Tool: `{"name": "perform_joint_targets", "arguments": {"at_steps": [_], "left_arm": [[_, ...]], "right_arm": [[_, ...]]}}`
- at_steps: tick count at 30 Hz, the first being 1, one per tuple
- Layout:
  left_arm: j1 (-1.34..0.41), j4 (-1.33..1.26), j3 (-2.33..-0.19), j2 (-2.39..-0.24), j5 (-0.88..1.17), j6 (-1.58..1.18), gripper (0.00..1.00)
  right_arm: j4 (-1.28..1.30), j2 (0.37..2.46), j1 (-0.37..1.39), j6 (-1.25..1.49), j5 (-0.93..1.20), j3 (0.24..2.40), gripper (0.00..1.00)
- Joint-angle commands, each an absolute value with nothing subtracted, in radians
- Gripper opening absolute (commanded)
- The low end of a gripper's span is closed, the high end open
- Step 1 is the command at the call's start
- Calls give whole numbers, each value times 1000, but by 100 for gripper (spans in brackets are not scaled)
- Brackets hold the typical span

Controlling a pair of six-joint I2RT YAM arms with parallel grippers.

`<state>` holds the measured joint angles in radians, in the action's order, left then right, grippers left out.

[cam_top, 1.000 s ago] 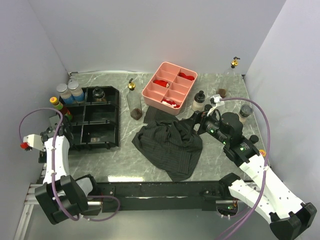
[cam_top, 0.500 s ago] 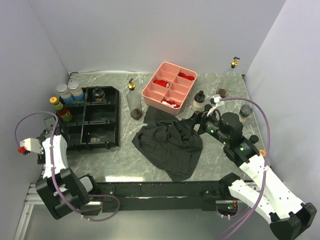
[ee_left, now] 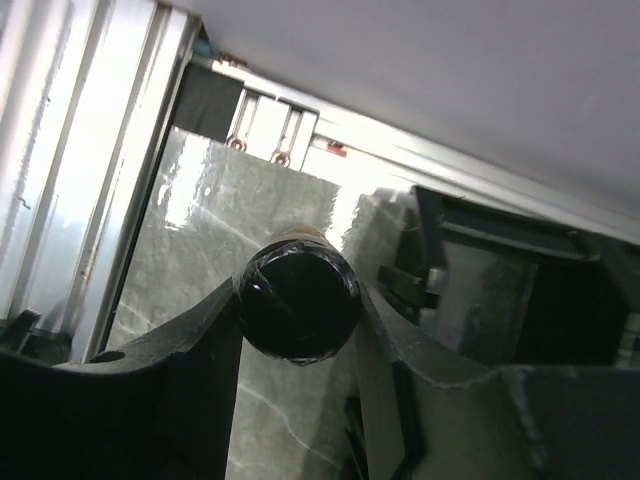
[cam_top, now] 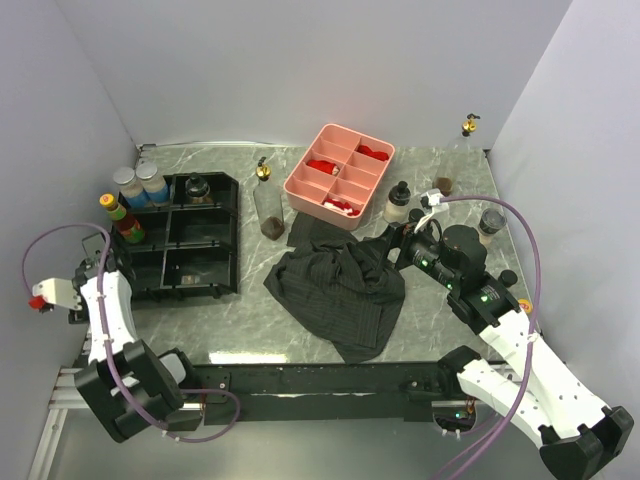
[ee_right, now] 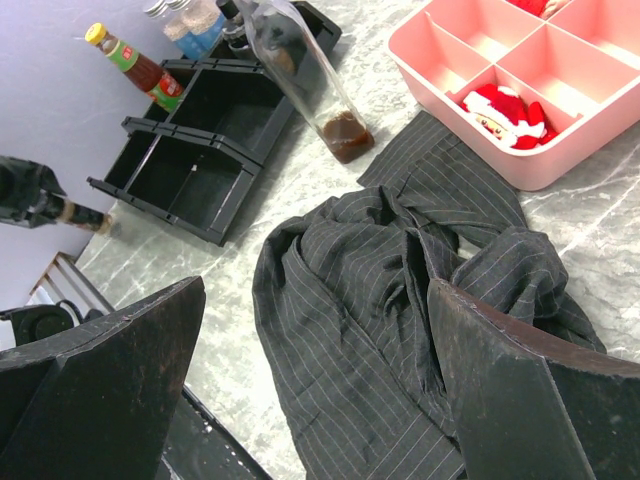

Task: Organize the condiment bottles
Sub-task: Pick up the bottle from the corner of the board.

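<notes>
My left gripper (ee_left: pixel 297 296) is shut on a black-capped bottle (ee_left: pixel 298 318), a finger against each side of the cap, at the table's left edge beside the black divided tray (cam_top: pixel 185 262). From above, that gripper (cam_top: pixel 87 270) hides the bottle. Other condiment bottles stand around: two grey-capped jars (cam_top: pixel 138 184), a red sauce bottle (cam_top: pixel 121 217), a black-capped one (cam_top: pixel 197 187) in the tray, and a tall gold-capped clear bottle (cam_top: pixel 266 200). My right gripper (ee_right: pixel 318 300) hangs open over a black striped cloth (ee_right: pixel 400 300).
A pink divided tray (cam_top: pixel 310 193) with red pieces sits at the back centre. More bottles stand right of it: a black-capped one (cam_top: pixel 398 203), a small brown one (cam_top: pixel 445 185), a jar (cam_top: pixel 491 222) and a gold-topped one (cam_top: pixel 468 125). Walls close in on three sides.
My left gripper has closed onto the black cap, and its wrist has shifted a little to the left. The right arm has not moved.
</notes>
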<state>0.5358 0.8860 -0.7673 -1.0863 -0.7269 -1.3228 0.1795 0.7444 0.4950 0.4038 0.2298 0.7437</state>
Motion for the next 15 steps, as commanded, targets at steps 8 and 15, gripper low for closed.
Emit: {"name": "perform_joint_targets", "arguments": {"at_steps": [8, 15], "left_arm": [[508, 881, -979, -980, -758, -1100, 1], [370, 760, -1002, -994, -779, -1014, 1]], "right_arm": [[146, 732, 499, 407, 238, 744, 100], [147, 735, 500, 407, 239, 750, 100]]}}
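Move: My left hand already grips the black-capped bottle at the board's near left corner. The black tray's nearest left compartment is about 9 cm ahead and 12 cm to the right, some 6 cm lower. The sauce bottle stands about 17 cm ahead and 9 cm right; the two blue jars are roughly 24 cm ahead and 12 cm right. From my right hand that compartment lies some 52 cm left, about level and 25 cm below. With the bottle still pinched near its black cap, I raise my left hand about 9 cm from the corner of the board, almost straight up at first, then bend the path forward by some 4 cm along the left side of the tray. As I rise, I tip my fingers up roughly 10 degrees and swing the wrist about 15 degrees clockwise, keeping the grip unchanged. ##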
